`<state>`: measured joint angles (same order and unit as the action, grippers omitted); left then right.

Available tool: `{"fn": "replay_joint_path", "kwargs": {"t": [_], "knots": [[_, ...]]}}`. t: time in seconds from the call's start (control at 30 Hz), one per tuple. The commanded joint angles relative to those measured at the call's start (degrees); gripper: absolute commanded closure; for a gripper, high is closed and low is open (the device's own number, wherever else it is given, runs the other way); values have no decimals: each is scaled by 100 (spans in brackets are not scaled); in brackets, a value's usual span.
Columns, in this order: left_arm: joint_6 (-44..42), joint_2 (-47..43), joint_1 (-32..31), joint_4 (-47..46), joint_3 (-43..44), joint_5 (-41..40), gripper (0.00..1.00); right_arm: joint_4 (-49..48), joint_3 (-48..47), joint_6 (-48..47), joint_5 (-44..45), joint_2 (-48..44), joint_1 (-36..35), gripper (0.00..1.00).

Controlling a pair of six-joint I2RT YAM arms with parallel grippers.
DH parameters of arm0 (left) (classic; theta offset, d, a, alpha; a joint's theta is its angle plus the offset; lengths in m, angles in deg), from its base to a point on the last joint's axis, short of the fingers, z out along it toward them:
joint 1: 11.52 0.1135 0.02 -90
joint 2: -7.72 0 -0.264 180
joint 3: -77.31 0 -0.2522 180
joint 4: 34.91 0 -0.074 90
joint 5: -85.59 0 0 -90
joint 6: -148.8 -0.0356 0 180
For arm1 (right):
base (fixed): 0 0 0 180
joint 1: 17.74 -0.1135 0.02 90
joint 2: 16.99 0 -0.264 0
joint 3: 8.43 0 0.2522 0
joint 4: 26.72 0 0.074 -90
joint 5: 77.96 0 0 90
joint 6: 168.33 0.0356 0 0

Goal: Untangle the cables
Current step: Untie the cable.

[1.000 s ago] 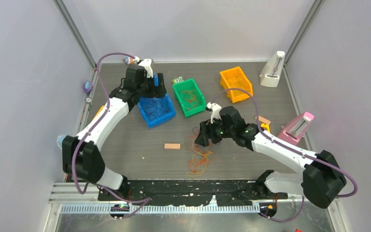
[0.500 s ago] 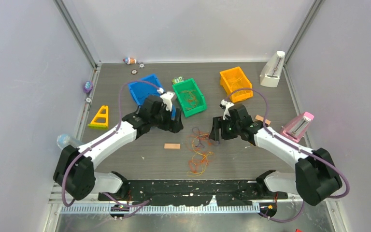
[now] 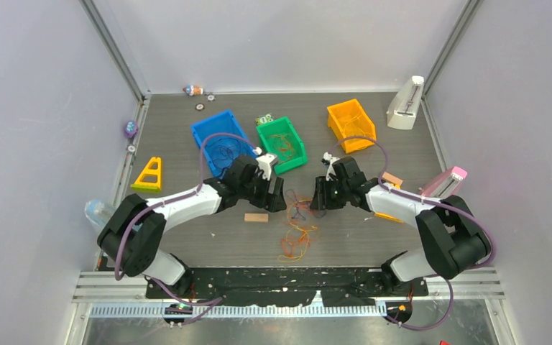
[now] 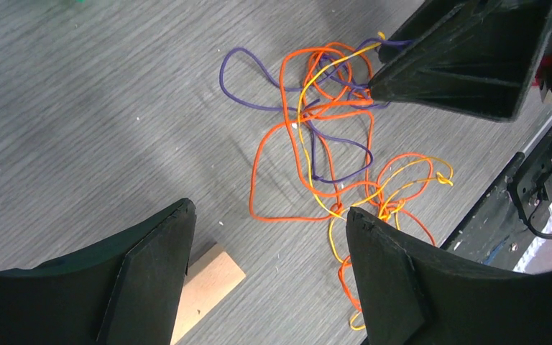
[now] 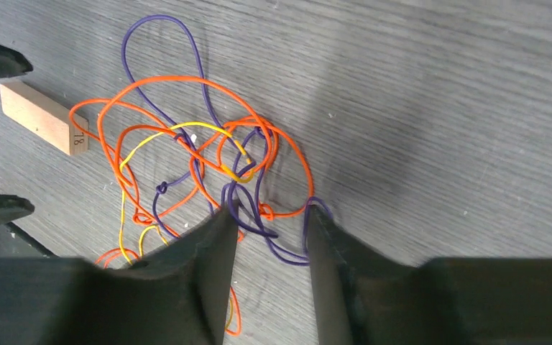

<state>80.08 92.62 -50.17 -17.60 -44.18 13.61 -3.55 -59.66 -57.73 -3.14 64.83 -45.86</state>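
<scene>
The cables (image 3: 298, 223) lie as a loose tangle of orange, yellow and purple strands on the grey table between the two arms; they also show in the left wrist view (image 4: 316, 144) and the right wrist view (image 5: 201, 165). My left gripper (image 3: 279, 198) hovers at the tangle's left edge, open (image 4: 269, 208), with some strands showing between its fingers. My right gripper (image 3: 316, 201) is down at the tangle's far right end. Its jaws (image 5: 273, 210) stand partly open, with purple loops lying between them and against both fingertips.
A small wooden block (image 3: 256, 217) lies just left of the tangle, under my left fingers (image 4: 205, 284). Behind stand a blue bin (image 3: 219, 144), a green bin (image 3: 282, 144) holding more strands, and an orange bin (image 3: 351, 123). A yellow triangle (image 3: 149, 175) sits left, a pink stand (image 3: 442, 188) right.
My left arm has swung from the blue bin back and right to the tangle. My right gripper has shifted toward the tangle's far end and its jaws have narrowed around the purple loops.
</scene>
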Motion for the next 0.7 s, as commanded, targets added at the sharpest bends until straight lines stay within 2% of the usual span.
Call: {"fn": "replay_joint_path", "kwargs": {"t": [0.0, 0.07, 0.13, 0.4, 0.67], "knots": [[6, 105, -48, -549, 25, 113, 23, -395, -1, 110, -11, 35, -9, 68], [-49, 154, -78, -549, 41, 101, 24, -389, 12, 106, -11, -45, -9, 83], [-168, 198, -139, -545, 70, 96, 25, -387, 57, 89, -3, -247, -9, 93], [-398, 486, -409, -493, 265, -102, 25, -12, 32, -26, 179, -1355, -14, 95], [-345, 785, -476, -595, 386, -121, 25, 388, -350, -163, 111, -1954, -9, 95]]}}
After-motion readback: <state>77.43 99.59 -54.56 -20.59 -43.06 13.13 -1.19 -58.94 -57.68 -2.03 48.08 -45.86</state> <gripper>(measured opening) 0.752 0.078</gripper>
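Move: The purple cable's end lies practically between the right fingertips, about 1 cm below and 1 cm to the left of that hand point. The orange-yellow bundle lies some 10 cm back and 6 cm left of the right hand; the wood block about 3 cm back and 17 cm left. For the left hand, the near orange loop lies about 3 cm right, 1 cm back and 5 cm below, with the wood block roughly 8 cm left and 4 cm back. The purple cable is pinched as the right fingers close from about half open, nearly in place; the right hand then lifts it almost straight up by about 7 cm, tipping the fingers up some 10 degrees. Meanwhile the left hand, fingers staying wide open, sinks about 3 cm and eases 2 cm to the right and slightly back, down towards the orange loop, turning slightly clockwise. ##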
